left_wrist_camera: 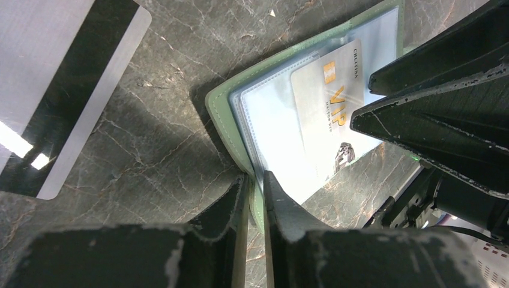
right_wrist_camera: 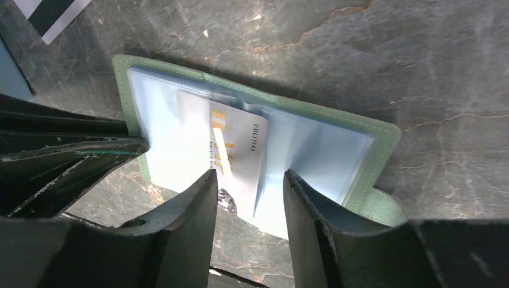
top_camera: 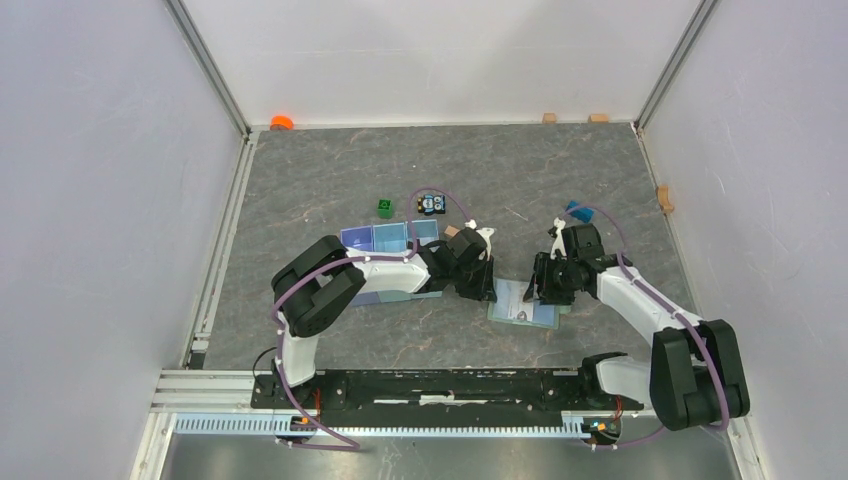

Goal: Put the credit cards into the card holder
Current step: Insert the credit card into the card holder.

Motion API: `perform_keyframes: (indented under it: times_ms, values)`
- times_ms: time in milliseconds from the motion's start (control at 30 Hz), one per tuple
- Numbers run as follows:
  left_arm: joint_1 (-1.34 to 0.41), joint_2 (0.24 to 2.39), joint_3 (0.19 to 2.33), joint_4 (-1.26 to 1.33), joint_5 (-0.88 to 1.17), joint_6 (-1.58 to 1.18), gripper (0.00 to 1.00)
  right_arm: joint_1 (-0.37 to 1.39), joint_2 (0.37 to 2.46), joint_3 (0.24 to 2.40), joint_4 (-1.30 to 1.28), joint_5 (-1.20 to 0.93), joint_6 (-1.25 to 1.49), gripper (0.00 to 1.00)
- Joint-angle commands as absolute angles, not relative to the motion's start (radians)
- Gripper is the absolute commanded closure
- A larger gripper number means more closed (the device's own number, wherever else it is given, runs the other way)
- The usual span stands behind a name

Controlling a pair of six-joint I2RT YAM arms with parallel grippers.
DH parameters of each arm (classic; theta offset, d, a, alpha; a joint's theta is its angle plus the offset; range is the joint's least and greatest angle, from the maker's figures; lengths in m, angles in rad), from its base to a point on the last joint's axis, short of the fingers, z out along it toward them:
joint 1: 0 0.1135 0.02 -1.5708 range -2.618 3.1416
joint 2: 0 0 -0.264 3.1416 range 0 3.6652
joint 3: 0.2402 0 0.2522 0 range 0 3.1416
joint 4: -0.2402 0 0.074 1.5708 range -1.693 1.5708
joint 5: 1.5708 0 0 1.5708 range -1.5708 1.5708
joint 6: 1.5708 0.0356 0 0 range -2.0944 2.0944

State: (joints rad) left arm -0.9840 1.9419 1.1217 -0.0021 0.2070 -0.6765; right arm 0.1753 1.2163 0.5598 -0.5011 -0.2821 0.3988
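The card holder (top_camera: 522, 303) lies open on the table, sage-green outside (right_wrist_camera: 379, 139), with pale blue clear slots inside. My left gripper (left_wrist_camera: 256, 178) is shut on its green edge (left_wrist_camera: 223, 114). A whitish credit card with gold "VIP" lettering (right_wrist_camera: 237, 150) sits partly in a clear slot, one end sticking out of the slot. My right gripper (right_wrist_camera: 249, 174) hangs open just above that card, its fingers either side of it and not touching it. A second credit card with a dark stripe (left_wrist_camera: 72, 84) lies flat on the table beside the holder.
A light blue three-compartment tray (top_camera: 390, 237) stands behind the left arm. Behind the tray sit a green block (top_camera: 386, 207) and a small toy car (top_camera: 431, 204). A blue object (top_camera: 577, 210) lies behind the right gripper. Small wooden pieces (top_camera: 549, 118) and an orange item (top_camera: 282, 122) line the walls.
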Motion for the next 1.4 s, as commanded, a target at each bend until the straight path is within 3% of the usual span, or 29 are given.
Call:
perform_keyframes:
  times_ms: [0, 600, 1000, 1367]
  values:
    - [-0.996, 1.973, 1.096, -0.052, 0.221, -0.691, 0.79, 0.213, 1.191, 0.598, -0.509, -0.272, 0.422, 0.51]
    - [-0.995, 1.958, 1.093, -0.011, 0.257, -0.693, 0.57, 0.335, 1.234, 0.654, -0.471, -0.231, 0.51, 0.54]
    - [-0.988, 1.949, 1.075, -0.008, 0.25, -0.698, 0.56, 0.334, 1.207, 0.647, -0.558, -0.078, 0.483, 0.49]
    - [-0.983, 1.951, 1.077, -0.006, 0.255, -0.696, 0.58, 0.333, 1.218, 0.579, -0.516, -0.12, 0.492, 0.52]
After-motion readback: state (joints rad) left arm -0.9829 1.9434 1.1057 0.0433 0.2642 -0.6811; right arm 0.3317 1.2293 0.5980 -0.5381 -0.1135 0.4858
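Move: From the right gripper, the VIP card's middle is about 3 cm left, 1 cm ahead and 1 cm below, partly tucked in the holder's left page pocket. The card holder's left edge runs about 10 cm to the left and level fore-and-aft, and its clasp tab is some 8 cm right and 1 cm back. From the left gripper, already astride that edge, the card is about 7 cm right. The striped card lies some 5 cm left of the left gripper and 11 cm ahead. Sweep the right gripper, fingers kept half open, about 4 cm left low over the VIP card towards the pocket's closed side, rising slightly; then bring it back right some 2.5 cm, rolling its left side down about 10 degrees and sinking at the end. Meanwhile spread the left fingers in place astride the holder's left edge, easing their grip on it. ##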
